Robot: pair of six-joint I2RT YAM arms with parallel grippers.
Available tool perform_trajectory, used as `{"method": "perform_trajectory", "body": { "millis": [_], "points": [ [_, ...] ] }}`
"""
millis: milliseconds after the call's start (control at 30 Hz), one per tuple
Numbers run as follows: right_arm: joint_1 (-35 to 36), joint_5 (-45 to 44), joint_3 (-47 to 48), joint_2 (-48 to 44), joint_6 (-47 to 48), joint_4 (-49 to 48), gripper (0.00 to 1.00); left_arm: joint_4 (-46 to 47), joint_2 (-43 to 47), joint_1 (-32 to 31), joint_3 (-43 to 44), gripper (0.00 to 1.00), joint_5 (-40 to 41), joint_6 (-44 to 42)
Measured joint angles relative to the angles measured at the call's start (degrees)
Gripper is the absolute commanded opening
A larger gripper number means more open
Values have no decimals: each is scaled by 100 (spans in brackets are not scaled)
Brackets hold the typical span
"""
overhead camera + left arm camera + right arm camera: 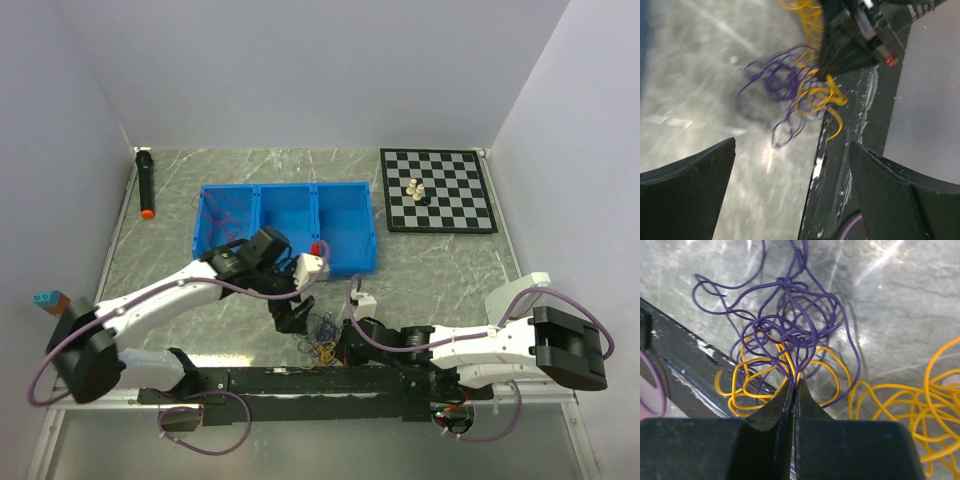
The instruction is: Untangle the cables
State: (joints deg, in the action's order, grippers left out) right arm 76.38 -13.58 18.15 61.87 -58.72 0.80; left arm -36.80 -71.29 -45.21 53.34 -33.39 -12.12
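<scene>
The cables (322, 338) are a small tangle of thin purple and yellow wires on the marble table, by the black rail at the near edge. My right gripper (345, 340) is shut on them. In the right wrist view its tips (796, 385) pinch purple strands (785, 315) and yellow strands (765, 375) where they cross. My left gripper (290, 318) hangs just left of the tangle, open and holding nothing. Its wrist view is blurred, with the fingers (690, 190) wide apart and the tangle (790, 90) ahead of them. Thin reddish wires (232, 213) lie in the blue bin's left compartment.
A blue bin (290, 187) with three compartments stands behind the arms. A chessboard (437, 190) with a few pieces (417, 190) is at the back right. A black microphone (146, 185) lies at the back left. The black rail (300, 380) runs along the near edge.
</scene>
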Motion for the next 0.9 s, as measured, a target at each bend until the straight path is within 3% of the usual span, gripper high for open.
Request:
{"method": "perform_trajectory", "body": {
  "millis": [167, 367, 500, 900],
  "points": [
    [0, -7, -22, -2, 0, -166, 0, 479, -837, -463, -2, 88, -129, 166],
    [-2, -2, -87, 0, 11, -337, 0, 885, -1307, -601, -22, 67, -81, 328],
    [-2, 9, -151, 0, 28, -481, 0, 1231, -1401, -603, -162, 46, -11, 448],
    [-4, 37, -293, 15, 26, -737, 0, 1663, -1665, -662, -374, 47, 251, 437]
  ]
}}
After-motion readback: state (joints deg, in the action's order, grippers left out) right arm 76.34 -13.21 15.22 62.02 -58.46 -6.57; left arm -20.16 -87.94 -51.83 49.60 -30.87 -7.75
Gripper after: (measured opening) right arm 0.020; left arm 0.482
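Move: About 6 cm to the right of the open left hand, a centimetre nearer the base and some 12 cm below lies the middle of the purple cable tangle. Yellow loops poke out about 4 cm back of it, while the loose yellow coil lies some 8 cm to its right. The blue tray's middle is roughly 22 cm ahead of the left hand and 2 cm left. The right hand has the purple tangle about 5 cm left, 3 cm ahead, slightly below. Sinking towards the purple tangle, the left hand drops about 8 cm and shifts some 4 cm right, slanting down first and then going nearly straight down beside the right gripper. On the way its wide-open fingers close to about half, its wrist hardly turning. The right hand stays put, its shut fingers keeping their pinch on the purple strands. ##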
